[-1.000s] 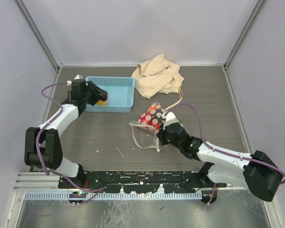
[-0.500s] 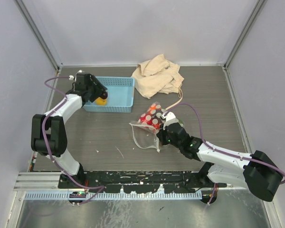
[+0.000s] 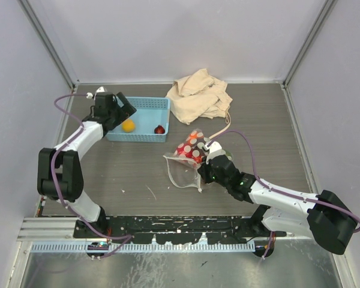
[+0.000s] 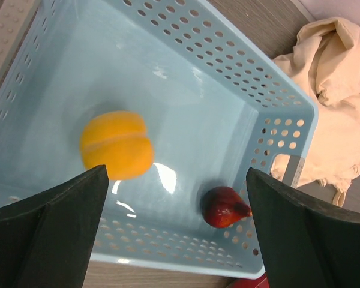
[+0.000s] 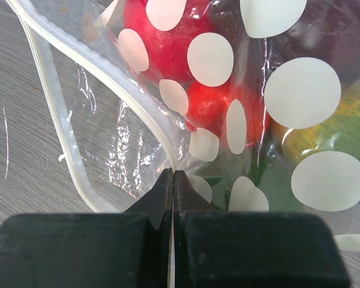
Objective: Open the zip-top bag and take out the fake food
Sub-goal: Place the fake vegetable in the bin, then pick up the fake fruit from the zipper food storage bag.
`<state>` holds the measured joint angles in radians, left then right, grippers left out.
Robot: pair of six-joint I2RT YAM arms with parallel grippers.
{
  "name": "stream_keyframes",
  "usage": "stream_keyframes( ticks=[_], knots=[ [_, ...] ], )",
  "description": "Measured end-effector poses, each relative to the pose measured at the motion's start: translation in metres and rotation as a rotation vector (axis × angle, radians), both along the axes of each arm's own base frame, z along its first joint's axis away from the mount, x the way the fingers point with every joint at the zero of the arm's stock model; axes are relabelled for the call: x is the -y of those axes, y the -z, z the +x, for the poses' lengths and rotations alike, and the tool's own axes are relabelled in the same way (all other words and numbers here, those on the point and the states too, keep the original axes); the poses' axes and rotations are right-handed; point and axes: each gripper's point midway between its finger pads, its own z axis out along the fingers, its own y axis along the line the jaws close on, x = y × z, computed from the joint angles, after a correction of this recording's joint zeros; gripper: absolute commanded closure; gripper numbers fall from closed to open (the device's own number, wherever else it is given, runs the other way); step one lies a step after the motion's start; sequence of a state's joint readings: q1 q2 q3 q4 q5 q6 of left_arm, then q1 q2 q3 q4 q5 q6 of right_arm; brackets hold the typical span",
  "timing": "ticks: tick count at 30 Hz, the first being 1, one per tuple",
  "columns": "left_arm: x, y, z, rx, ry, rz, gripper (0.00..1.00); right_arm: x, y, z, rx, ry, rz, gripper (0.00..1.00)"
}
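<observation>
The clear polka-dot zip-top bag (image 3: 189,155) lies mid-table, its white zip strip (image 5: 60,129) gaping open toward the near left. Red, green, yellow and dark pieces of fake food (image 5: 168,45) show inside it. My right gripper (image 5: 173,174) is shut on the bag's edge at the zip strip; it also shows in the top view (image 3: 204,174). My left gripper (image 4: 177,228) is open and empty above the light blue basket (image 3: 147,105). In the basket lie an orange fruit (image 4: 116,144) and a dark maroon fruit (image 4: 224,206).
A beige cloth drawstring bag (image 3: 199,96) lies crumpled at the back, right of the basket, its cord (image 3: 222,129) trailing toward the zip-top bag. Grey walls enclose the table on three sides.
My left gripper has moved back over the basket's left end and opened; the maroon fruit now lies in the basket beside the orange one. The right arm and bag have not moved.
</observation>
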<state>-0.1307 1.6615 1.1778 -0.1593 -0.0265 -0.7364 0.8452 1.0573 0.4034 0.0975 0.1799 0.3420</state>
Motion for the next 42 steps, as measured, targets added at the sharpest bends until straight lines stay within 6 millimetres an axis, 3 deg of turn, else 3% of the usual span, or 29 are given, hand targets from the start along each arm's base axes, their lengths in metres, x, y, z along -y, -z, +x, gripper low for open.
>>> stream_keyframes(
  ticks=[9,11,14,18,21,25,28,35,42],
  knots=[
    [0.005,-0.022,-0.041,0.205,0.1,-0.052,0.01,-0.001,0.001,-0.001,-0.003,-0.008,0.0,0.99],
    [0.011,-0.025,-0.049,0.24,0.141,-0.085,0.05,-0.001,0.001,-0.001,-0.002,-0.01,0.001,0.99],
    [0.028,-0.026,-0.063,0.261,0.216,-0.168,0.18,-0.001,0.0,-0.002,0.0,-0.015,0.004,0.99],
    [0.056,-0.023,-0.084,0.256,0.342,-0.277,0.22,-0.001,-0.004,-0.003,0.008,-0.022,0.016,0.99],
    [0.083,-0.021,-0.113,0.244,0.453,-0.323,0.27,-0.002,-0.008,-0.004,0.019,-0.028,0.028,0.99],
    [0.12,-0.034,-0.163,0.294,0.621,-0.344,0.43,-0.003,-0.016,-0.004,0.037,-0.038,0.044,0.99],
    [0.132,-0.044,-0.191,0.357,0.705,-0.354,0.46,-0.004,-0.021,-0.005,0.049,-0.047,0.059,0.99],
    [0.145,-0.027,-0.228,0.371,0.785,-0.371,0.46,-0.01,-0.043,-0.005,0.083,-0.083,0.081,0.99],
    [0.17,-0.026,-0.244,0.389,0.875,-0.394,0.46,-0.024,-0.087,0.003,0.153,-0.122,0.121,0.99]
  ],
)
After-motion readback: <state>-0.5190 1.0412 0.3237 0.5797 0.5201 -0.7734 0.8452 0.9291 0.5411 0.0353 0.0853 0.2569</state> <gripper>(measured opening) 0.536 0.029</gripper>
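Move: The red vegetables in the zip-top bag lie about 26 cm to the right of the empty left hand, 13 cm back and 10 cm lower. The bag's mouth is roughly 25 cm right and 22 cm back. In the bin below, the orange fruit sits some 4 cm left and 2 cm back, the dark red vegetable about 11 cm right and 4 cm back. From the right hand, the red vegetables are about 11 cm ahead and 6 cm left. Back and then back-right, the left hand swings out from over the bin towards the bag's open mouth, some 30 cm in all, turning about 50 degrees clockwise while its fingers close from wide to about half open; it touches nothing at the end. Midway, the right hand, still pinching the bag's rim, starts to lift it, about 9 cm up. ##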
